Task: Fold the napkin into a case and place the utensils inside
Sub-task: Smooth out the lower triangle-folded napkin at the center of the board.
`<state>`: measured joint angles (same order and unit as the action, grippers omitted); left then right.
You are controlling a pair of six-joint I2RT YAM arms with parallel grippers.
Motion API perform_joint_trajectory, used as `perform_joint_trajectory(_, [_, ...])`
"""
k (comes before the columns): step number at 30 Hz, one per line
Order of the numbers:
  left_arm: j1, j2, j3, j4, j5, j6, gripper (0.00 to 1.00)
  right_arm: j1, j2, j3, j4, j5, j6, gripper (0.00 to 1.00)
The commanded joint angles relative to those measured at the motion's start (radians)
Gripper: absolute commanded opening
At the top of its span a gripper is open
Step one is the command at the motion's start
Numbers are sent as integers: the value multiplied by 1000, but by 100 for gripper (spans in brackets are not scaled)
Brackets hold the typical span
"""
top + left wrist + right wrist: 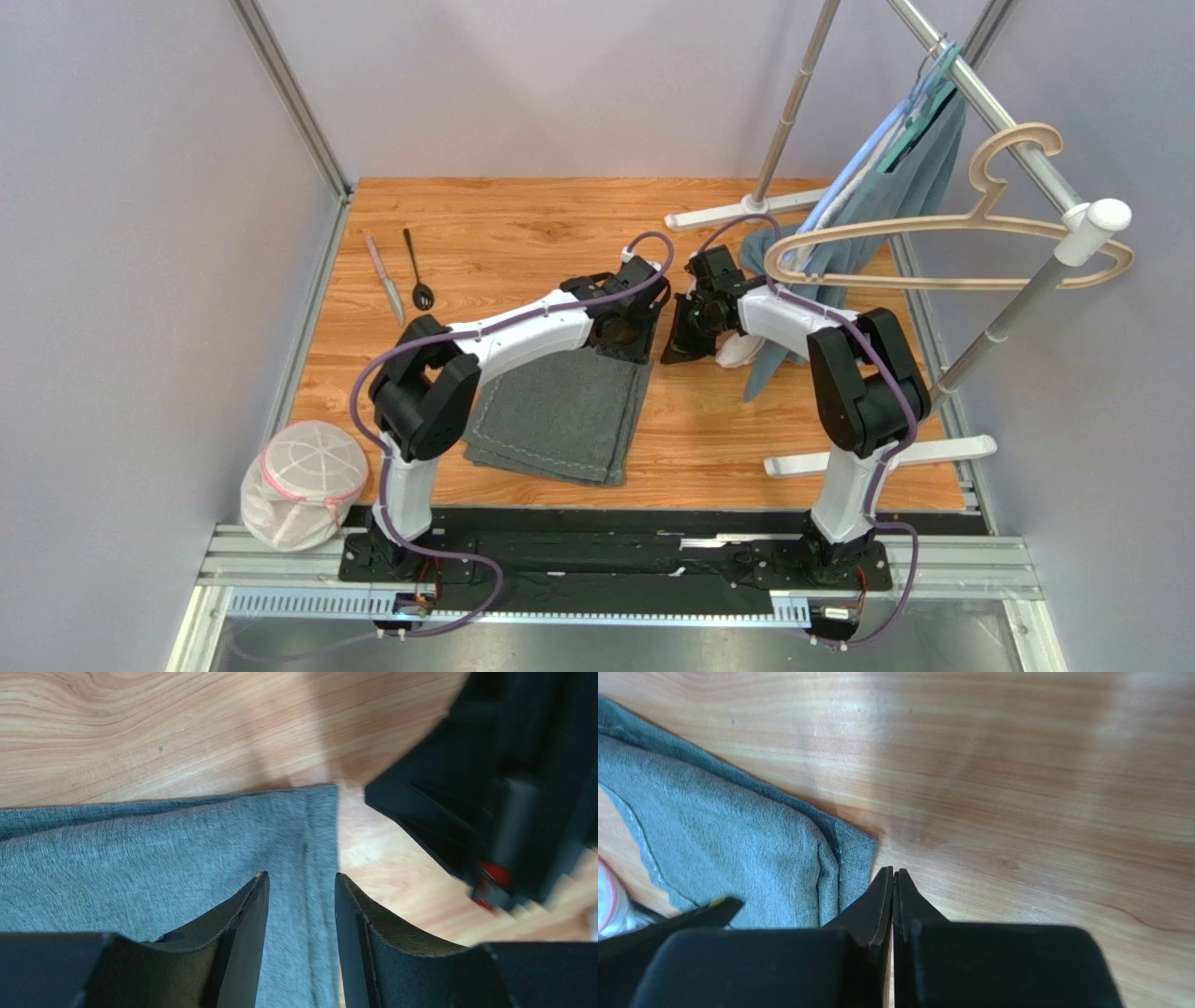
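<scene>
The dark grey napkin lies flat on the wooden table, its far edge under my left gripper. My left gripper is open and points down at the napkin's far right corner. In the left wrist view the napkin runs between the parted fingers of the left gripper, its stitched hem in the gap. My right gripper is shut on nothing. In the right wrist view the right gripper hangs over bare wood just beside the napkin's corner. The knife and black spoon lie side by side at the far left.
A white mesh pouch with a pink rim sits at the near left corner. A clothes rack with a teal-grey garment and hangers stands on the right. Its white feet rest on the table behind and beside the right arm.
</scene>
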<state>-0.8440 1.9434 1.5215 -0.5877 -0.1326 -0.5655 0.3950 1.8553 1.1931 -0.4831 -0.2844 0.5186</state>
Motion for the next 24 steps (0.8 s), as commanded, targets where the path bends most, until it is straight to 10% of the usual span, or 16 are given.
perform_joint_trajectory(1, [3,70,95,-41,-13,67,48,-4,-25,-29,103,-100,32,0])
perform_joint_trajectory(18, [29,200,175,-73,-30,73,36,-2,4,-61,198,-170,66,0])
perform_joint_trajectory(24, [37,189,169,-72,-29,62,18,-2,33,-58,218,-177,67,0])
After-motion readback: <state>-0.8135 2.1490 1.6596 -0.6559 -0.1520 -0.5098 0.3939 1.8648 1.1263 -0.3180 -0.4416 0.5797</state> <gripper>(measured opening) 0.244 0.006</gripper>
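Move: The upper layer's far right corner of the folded napkin, with its loose fold, lies roughly 6 cm below the half-open left fingers and 2 cm ahead, neither left nor right. The lower layer's corner sticks out about 3 cm to the right of it and 2 cm farther out; the napkin's middle is some 9 cm left and 7 cm back of the left hand. From the shut right fingers, the lower corner is about 1 cm ahead, 1 cm left and 1 cm below. The left hand sinks about 5 cm while easing some 2 cm forward onto the upper layer's far right corner, its half-open fingers narrowing to about half their gap, mostly late, to pinch up the loose fold there. Beside it the right hand, fingers still shut and close to table height, slides a little under 3 cm left from just off the napkin's right edge onto the strip of lower layer sticking out, rolling about 10 degrees so its fingertips point more to the left, as if to hold that layer down. ##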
